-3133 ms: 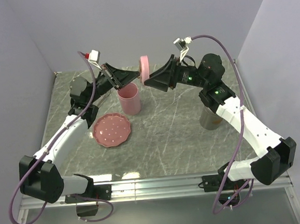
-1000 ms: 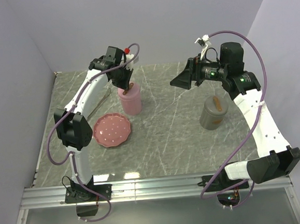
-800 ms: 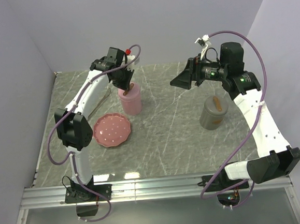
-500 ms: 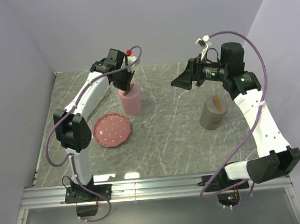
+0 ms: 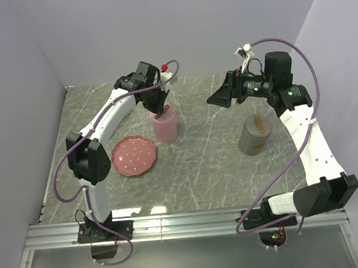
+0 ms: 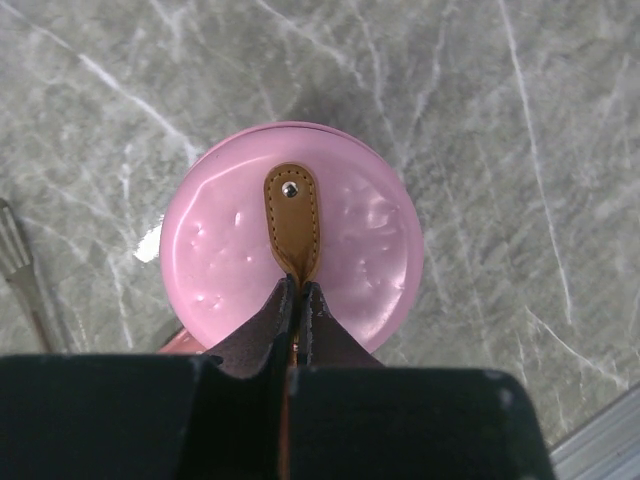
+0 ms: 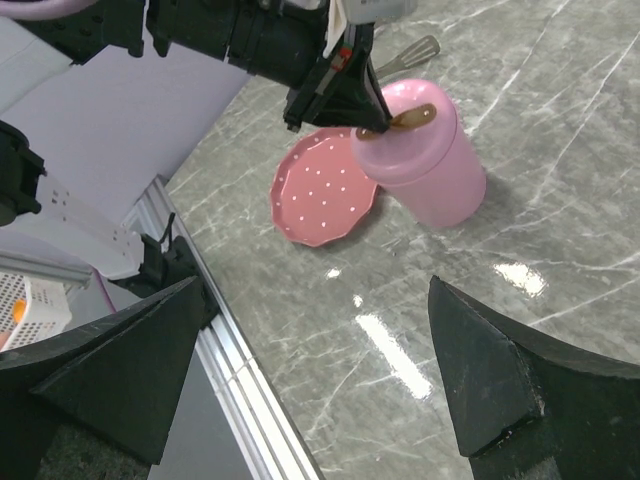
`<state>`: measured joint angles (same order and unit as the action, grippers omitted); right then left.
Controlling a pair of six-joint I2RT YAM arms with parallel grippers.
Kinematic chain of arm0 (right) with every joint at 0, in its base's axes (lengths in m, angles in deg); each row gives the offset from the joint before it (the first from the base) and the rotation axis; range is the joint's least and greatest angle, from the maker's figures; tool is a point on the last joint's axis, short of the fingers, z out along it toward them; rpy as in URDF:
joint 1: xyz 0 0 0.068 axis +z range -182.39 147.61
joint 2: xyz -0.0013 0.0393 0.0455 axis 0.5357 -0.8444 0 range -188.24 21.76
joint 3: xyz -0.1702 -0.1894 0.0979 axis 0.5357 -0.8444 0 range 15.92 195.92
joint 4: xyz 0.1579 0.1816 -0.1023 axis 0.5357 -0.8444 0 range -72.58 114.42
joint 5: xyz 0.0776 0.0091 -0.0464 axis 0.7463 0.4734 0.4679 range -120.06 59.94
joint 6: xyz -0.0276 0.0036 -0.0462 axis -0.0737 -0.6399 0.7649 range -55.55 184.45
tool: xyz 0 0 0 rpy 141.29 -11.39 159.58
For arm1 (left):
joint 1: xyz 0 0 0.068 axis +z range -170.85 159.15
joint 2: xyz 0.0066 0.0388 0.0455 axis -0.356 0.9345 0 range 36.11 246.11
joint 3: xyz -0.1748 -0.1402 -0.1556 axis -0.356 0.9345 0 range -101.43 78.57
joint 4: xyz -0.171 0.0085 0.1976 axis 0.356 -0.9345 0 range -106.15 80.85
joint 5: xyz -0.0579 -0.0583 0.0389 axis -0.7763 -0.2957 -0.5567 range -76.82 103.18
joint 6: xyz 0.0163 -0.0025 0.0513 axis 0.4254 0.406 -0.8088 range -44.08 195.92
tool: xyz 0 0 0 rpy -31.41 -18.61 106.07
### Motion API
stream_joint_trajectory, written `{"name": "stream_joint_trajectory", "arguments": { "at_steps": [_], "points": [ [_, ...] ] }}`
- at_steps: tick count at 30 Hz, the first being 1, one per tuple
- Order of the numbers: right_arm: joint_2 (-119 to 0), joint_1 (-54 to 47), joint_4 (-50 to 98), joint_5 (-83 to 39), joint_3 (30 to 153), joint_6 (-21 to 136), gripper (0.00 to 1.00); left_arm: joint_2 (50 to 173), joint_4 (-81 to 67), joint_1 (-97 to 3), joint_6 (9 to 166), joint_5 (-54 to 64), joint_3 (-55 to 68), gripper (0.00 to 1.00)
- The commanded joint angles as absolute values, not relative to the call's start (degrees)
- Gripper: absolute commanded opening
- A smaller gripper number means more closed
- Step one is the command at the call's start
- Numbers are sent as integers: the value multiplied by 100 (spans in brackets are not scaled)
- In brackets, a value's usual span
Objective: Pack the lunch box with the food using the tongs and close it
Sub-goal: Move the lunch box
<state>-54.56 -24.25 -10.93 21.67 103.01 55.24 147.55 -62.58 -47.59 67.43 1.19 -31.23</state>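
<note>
The pink lunch box (image 5: 166, 127) stands right of the plate with its pink lid (image 6: 360, 240) on. A brown strap (image 6: 291, 215) lies across the lid. My left gripper (image 5: 158, 111) hangs right over the box, shut on the middle of that strap (image 6: 297, 290). In the right wrist view the lunch box (image 7: 430, 175) leans a little under those fingers (image 7: 352, 100). The tongs (image 6: 20, 265) lie on the table left of the box, partly cut off. No food shows. My right gripper (image 5: 216, 99) hovers open and empty in the air, far right of the box (image 7: 315, 290).
An empty pink dotted plate (image 5: 133, 155) lies left and in front of the lunch box. A grey lidded container (image 5: 254, 134) with a brown strap stands under the right arm. Walls close the table on three sides; a metal rail (image 5: 186, 220) runs along the near edge.
The left gripper has carried the closed lunch box a little to the right and nearer by its strap. The right gripper has moved to the right and opened fully.
</note>
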Motion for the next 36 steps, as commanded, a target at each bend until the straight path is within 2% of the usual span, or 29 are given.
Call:
{"name": "stream_joint_trajectory", "arguments": {
  "at_steps": [1, 23, 36],
  "points": [
    [-5453, -2501, -1117, 2215, 10460, 5637, 100, 14721, -7224, -4985, 6634, -317, -2893, 0],
    [-5427, -2624, -1284, 2162, 10548, 5821, 100, 13298, -7173, -6066, 6555, -721, -688, 0],
    [-5427, -2940, -1477, 2153, 10654, 5909, 100, 13297, -6945, -6497, 6625, -598, -669, 1]
  ]
}}
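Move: The pink lunch box hangs by its lid strap in the left fingers, its middle about 8 cm below them. The open table it is taken to lies some 16 cm back and 5 cm right, 15 cm down. The pink plate is about 10 cm back and 16 cm left, the tongs roughly 6 cm ahead and 25 cm left. From the right hand the lunch box is about 10 cm ahead, 26 cm left and 25 cm below. The pink lunch box, still pinched by its lid strap between the left hand's shut fingers, is brought back towards the robot by about 16 cm and some 5 cm to the right, past the plate's right side at nearly constant height. The wrist turns about 20 degrees clockwise on the way, and the hand eases to a near stop. The open right hand drifts slightly right, touching nothing. ##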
